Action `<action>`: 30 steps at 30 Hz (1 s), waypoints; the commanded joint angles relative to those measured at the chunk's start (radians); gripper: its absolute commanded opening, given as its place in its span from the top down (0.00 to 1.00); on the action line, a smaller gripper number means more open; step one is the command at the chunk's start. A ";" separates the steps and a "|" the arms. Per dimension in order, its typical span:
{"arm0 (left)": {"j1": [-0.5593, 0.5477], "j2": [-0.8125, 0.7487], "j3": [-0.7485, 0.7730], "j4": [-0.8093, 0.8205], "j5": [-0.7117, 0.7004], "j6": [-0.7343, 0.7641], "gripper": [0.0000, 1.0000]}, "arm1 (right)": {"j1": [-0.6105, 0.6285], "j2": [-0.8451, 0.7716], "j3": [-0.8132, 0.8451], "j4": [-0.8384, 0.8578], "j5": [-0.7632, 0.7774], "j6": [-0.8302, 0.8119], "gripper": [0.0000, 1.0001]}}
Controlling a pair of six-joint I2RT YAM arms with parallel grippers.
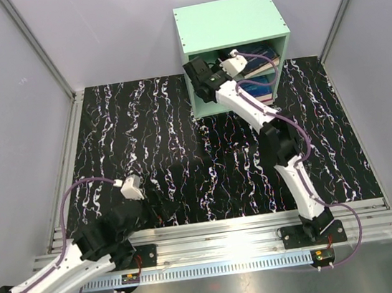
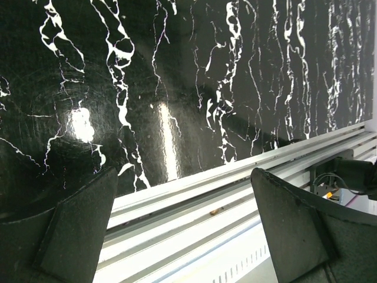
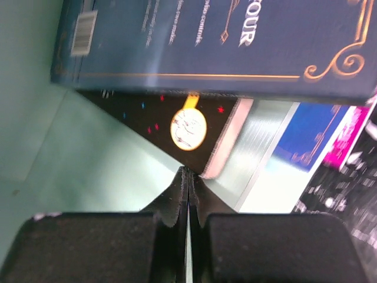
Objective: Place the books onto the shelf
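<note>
The mint-green shelf (image 1: 230,23) stands at the back of the table, with books (image 1: 264,74) stacked in its lower compartment. My right gripper (image 1: 198,71) reaches into the left side of the upper compartment. In the right wrist view, my right gripper (image 3: 187,171) is shut with nothing between its tips, which touch the corner of a black book (image 3: 171,115) bearing a round yellow emblem. A dark blue book (image 3: 235,47) lies over it. A blue book (image 3: 309,135) and a pink-edged one (image 3: 347,138) show further right. My left gripper (image 2: 184,172) is open and empty.
The shelf's mint inner wall (image 3: 65,159) is close on the left of my right fingers. My left gripper (image 1: 134,211) hangs low over the black marbled mat (image 2: 177,71) beside the aluminium rail (image 2: 235,188) at the near edge. Grey walls enclose the table.
</note>
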 commanded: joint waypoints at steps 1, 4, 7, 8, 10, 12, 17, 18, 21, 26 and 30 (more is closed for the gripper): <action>0.002 0.027 -0.021 0.063 0.009 0.002 0.01 | -0.048 0.028 -0.027 -0.007 0.126 -0.093 1.00; 0.002 0.048 -0.037 0.103 0.021 -0.015 0.01 | -0.065 0.008 -0.061 0.069 0.152 -0.171 1.00; 0.002 0.078 -0.047 0.140 0.034 -0.027 0.01 | -0.090 -0.026 -0.122 0.177 0.146 -0.237 1.00; 0.002 0.096 -0.047 0.151 0.035 -0.030 0.01 | -0.094 -0.034 -0.139 0.214 0.145 -0.263 1.00; 0.002 0.110 -0.047 0.160 0.038 -0.032 0.01 | -0.102 -0.043 -0.165 0.280 0.152 -0.323 1.00; 0.002 0.128 -0.045 0.166 0.038 -0.037 0.01 | -0.108 -0.041 -0.162 0.289 0.162 -0.335 1.00; 0.000 0.136 -0.048 0.169 0.037 -0.053 0.01 | -0.122 -0.063 -0.187 0.330 0.160 -0.349 1.00; 0.002 0.134 -0.048 0.166 0.037 -0.057 0.01 | -0.122 -0.069 -0.196 0.355 0.166 -0.365 1.00; 0.002 0.125 -0.053 0.158 0.043 -0.075 0.01 | -0.125 -0.112 -0.288 0.577 0.189 -0.575 1.00; 0.002 0.081 -0.060 0.131 0.041 -0.099 0.01 | -0.128 -0.165 -0.389 0.923 0.006 -0.785 0.78; 0.002 0.044 -0.057 0.099 0.026 -0.110 0.01 | -0.125 -0.320 -0.606 0.987 -0.209 -0.782 0.41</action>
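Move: The black book on the upper shelf is pinned under the dark blue book. Its front left corner sits right at the right hand's shut fingertips, its middle about 5 cm ahead and 7 cm to the right, level. The dark blue book's middle is some 10 cm right, 3 cm ahead and 2 cm higher; the shelf's left wall is about 9 cm left, level ahead. From the left hand, the black book lies roughly 49 cm ahead, 30 cm right and 10 cm higher. Against the black book's left corner, the right hand's shut fingertips push towards the shelf's right side, about 5.5 cm right and 2 to 3 cm forward, quickly at first, then easing to a stop. The wrist rolls some 15 degrees, left side dropping; then the fingers open about halfway while the hand backs off left a good centimetre and lifts slightly. The idle left hand sinks about 2 cm. ##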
